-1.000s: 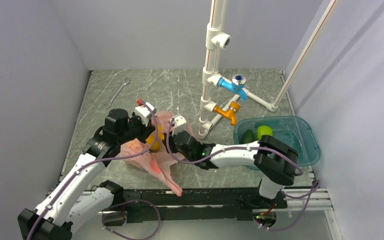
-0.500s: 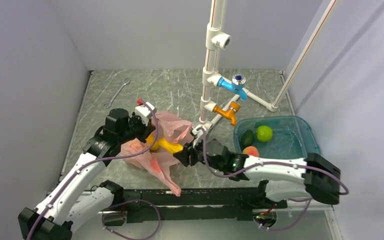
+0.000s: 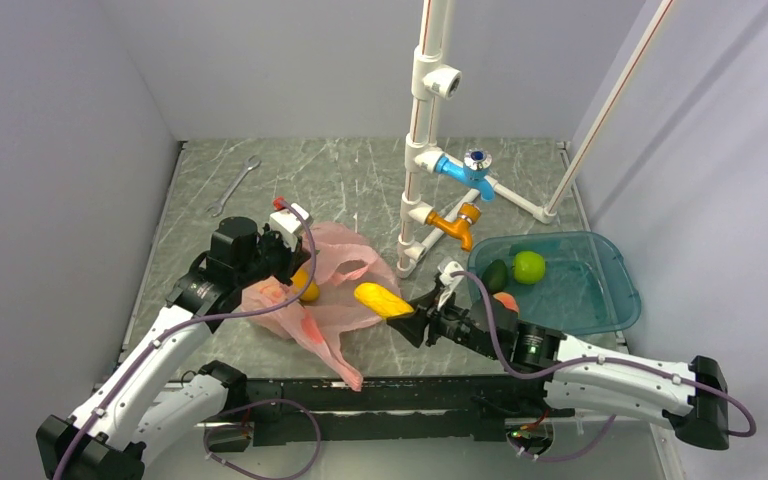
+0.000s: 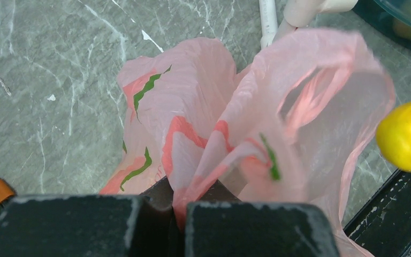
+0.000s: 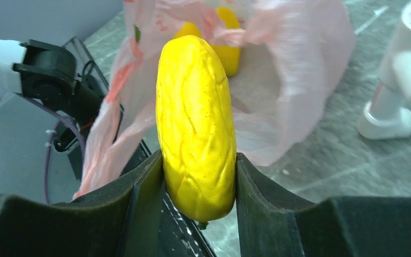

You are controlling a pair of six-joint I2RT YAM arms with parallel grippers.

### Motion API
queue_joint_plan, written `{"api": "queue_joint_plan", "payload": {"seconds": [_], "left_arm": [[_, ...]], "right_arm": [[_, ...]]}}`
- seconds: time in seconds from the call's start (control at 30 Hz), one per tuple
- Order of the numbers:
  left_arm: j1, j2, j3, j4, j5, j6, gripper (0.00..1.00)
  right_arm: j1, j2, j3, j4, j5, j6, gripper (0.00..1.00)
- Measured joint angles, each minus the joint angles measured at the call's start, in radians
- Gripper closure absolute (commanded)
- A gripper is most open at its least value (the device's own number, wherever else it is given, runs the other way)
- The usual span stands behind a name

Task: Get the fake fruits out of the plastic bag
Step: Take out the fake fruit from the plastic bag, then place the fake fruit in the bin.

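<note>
The pink plastic bag (image 3: 332,300) lies left of centre, and my left gripper (image 3: 280,262) is shut on a fold of the plastic bag (image 4: 219,123) at its left side (image 4: 178,206). My right gripper (image 3: 407,322) is shut on a yellow mango (image 3: 381,299), held just right of the bag's mouth and clear of it. In the right wrist view the mango (image 5: 195,123) sits upright between the jaws (image 5: 198,166). A second yellow fruit (image 3: 306,285) remains inside the bag (image 5: 294,80). Its tip (image 5: 228,37) shows behind the held one.
A teal tub (image 3: 615,285) at the right holds a green apple (image 3: 528,265), an avocado (image 3: 495,274) and a peach (image 3: 506,299). A white pipe stand (image 3: 418,150) with blue (image 3: 463,170) and orange (image 3: 452,226) taps rises at centre. A wrench (image 3: 232,186) lies back left.
My right gripper has drawn the yellow mango out of the bag and carried it rightward, the arm swinging toward the front right. The left gripper has kept its hold on the bag.
</note>
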Motion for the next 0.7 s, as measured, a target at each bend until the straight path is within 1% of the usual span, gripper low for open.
{"api": "queue_joint_plan", "payload": {"seconds": [0.2,0.33,0.43,0.5,0.57,0.7], "left_arm": [[0.0,0.0,0.0,0.0,-0.007,0.0,1.0],[0.0,0.0,0.0,-0.001,-0.006,0.0,1.0],[0.0,0.0,0.0,-0.002,-0.007,0.0,1.0],[0.0,0.0,0.0,-0.003,-0.008,0.0,1.0],[-0.001,0.0,0.0,-0.004,-0.008,0.0,1.0],[-0.002,0.0,0.0,-0.008,-0.008,0.0,1.0]], "right_arm": [[-0.004,-0.144,-0.025,-0.177,0.064,0.032,1.0],[-0.004,-0.222,-0.026,-0.265,0.124,0.087,1.0],[-0.004,-0.249,-0.024,-0.35,0.251,0.182,1.0],[-0.004,-0.235,-0.012,-0.429,0.352,0.262,1.0],[-0.005,-0.184,0.019,-0.539,0.465,0.381,1.0],[-0.006,-0.047,0.114,-0.762,0.657,0.599,1.0]]}}
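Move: My right hand already holds the long yellow fruit clear of the bag. The tray's middle lies about 35 cm to its right, 15 cm ahead and 17 cm below. Inside the tray, the peach is some 25 cm right and 10 cm ahead, the avocado 23 cm right and 15 cm ahead, and the green apple 31 cm right and 18 cm ahead, all about 15 cm lower. From my left hand, the tray's middle is about 56 cm right, 3 cm ahead and 18 cm below. I carry the yellow fruit towards the tray's near left part, my right fingers keeping their pinch: first almost straight right, then faster, right and forward while sinking, some 14 cm to the right and 6 cm down in all. In the later part I swing the wrist clockwise by nearly 50 degrees, so my fingers come round from pointing left to nearly forward, and tip them further down. ##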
